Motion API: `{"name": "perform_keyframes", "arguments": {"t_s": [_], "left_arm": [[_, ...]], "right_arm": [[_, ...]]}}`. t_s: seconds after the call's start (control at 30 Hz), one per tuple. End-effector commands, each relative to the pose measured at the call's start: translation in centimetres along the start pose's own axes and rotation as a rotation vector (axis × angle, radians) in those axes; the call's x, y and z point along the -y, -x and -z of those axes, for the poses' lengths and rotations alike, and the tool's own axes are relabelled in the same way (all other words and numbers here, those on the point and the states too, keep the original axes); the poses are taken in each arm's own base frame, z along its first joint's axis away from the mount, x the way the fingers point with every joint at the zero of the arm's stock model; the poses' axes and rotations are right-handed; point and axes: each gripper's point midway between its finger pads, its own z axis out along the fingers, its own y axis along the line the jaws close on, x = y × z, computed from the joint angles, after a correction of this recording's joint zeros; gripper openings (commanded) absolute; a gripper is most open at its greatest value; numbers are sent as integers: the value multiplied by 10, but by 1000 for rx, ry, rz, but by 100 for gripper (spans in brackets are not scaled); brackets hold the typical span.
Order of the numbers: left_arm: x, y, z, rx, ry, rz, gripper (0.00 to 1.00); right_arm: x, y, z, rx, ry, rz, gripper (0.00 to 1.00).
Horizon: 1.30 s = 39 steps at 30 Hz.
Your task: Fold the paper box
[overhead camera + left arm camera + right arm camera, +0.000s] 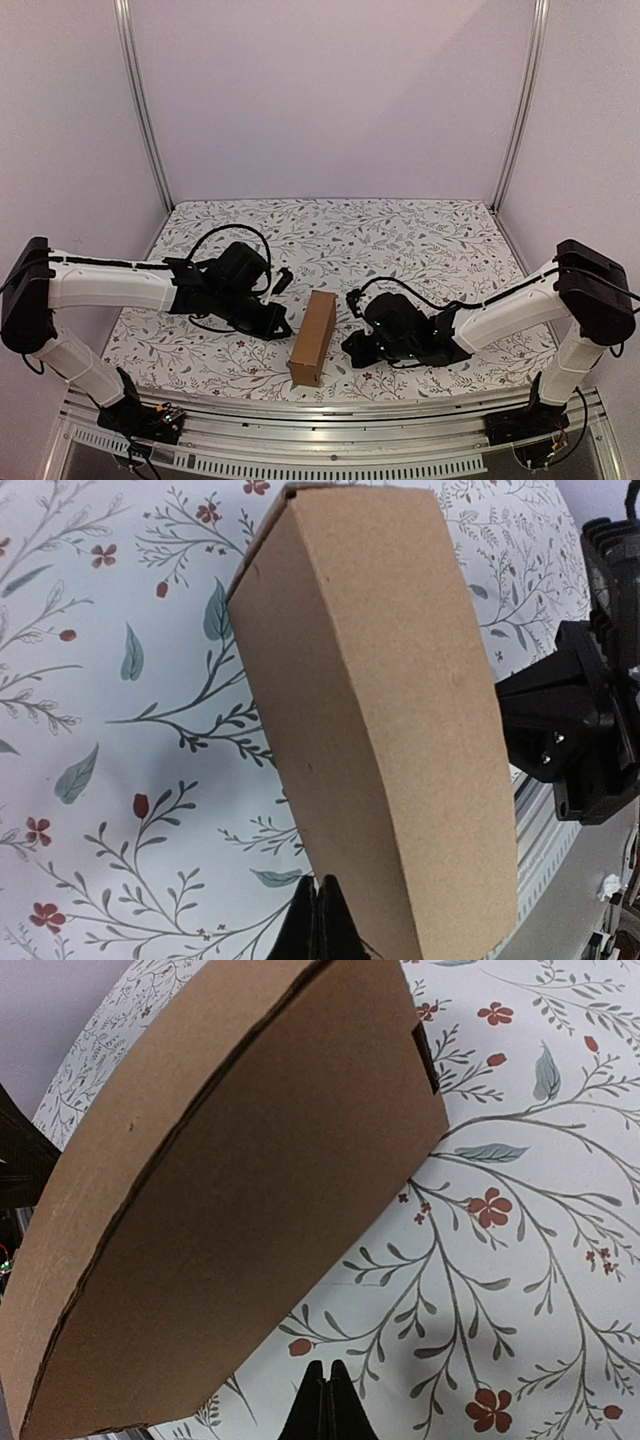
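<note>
The paper box is a closed brown carton lying lengthwise on the floral cloth, its near end close to the table's front edge. My left gripper sits just left of it, shut and empty. In the left wrist view the paper box fills the middle, and the shut gripper is right at its lower side; contact cannot be told. My right gripper is just right of the carton, also shut on nothing. In the right wrist view the paper box lies a short gap ahead of that gripper.
The floral tablecloth covers the table. A metal rail runs along the front edge just below the carton's near end. Aluminium posts and pale walls enclose the back and sides. The right arm's black gripper body shows beyond the carton.
</note>
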Motion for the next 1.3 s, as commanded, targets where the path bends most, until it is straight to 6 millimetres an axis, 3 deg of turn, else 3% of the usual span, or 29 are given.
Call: {"name": "perform_keyframes", "arguments": {"t_s": [0.0, 0.3, 0.67, 0.77, 0.93, 1.07, 1.27], "left_arm": [[-2, -5, -7, -12, -30, 35, 0], [20, 5, -18, -19, -111, 20, 0], [39, 14, -10, 12, -156, 8, 0], [34, 12, -8, 13, -132, 7, 0], [24, 8, -5, 16, -83, 4, 0], [22, 11, 0, 29, -66, -7, 0], [25, 18, 5, 45, -58, -21, 0]], "right_arm": [[-9, -13, -12, -34, 84, -87, 0], [-21, -23, -38, -70, 156, -175, 0], [-32, -10, -80, -32, 161, -223, 0], [-24, -16, -84, -36, 130, -213, 0], [13, -24, -82, -33, 34, -212, 0], [43, -37, -71, -49, -51, -196, 0], [68, -43, -49, -56, -159, -125, 1]]}}
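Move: The closed paper box stands on a narrow long side between the hands, its length running mostly forward. Its middle is about 5 cm to the right of the left hand, level with it front to back, and some 3 cm lower. From the right hand, it lies roughly 6 cm left, 1 cm ahead and 1 cm higher. Nothing else stands near. Keep both grippers shut and work on the paper box from its two sides. Sink the right gripper about 3 cm and drive it some 7 cm left to the box's lower right side, rolling it about 15 degrees, then slide forward and ease back right about 3.5 cm. Meanwhile, bring the left fingertips 2.5 cm right and slightly down against the box's left face, then give back about 1 cm. ##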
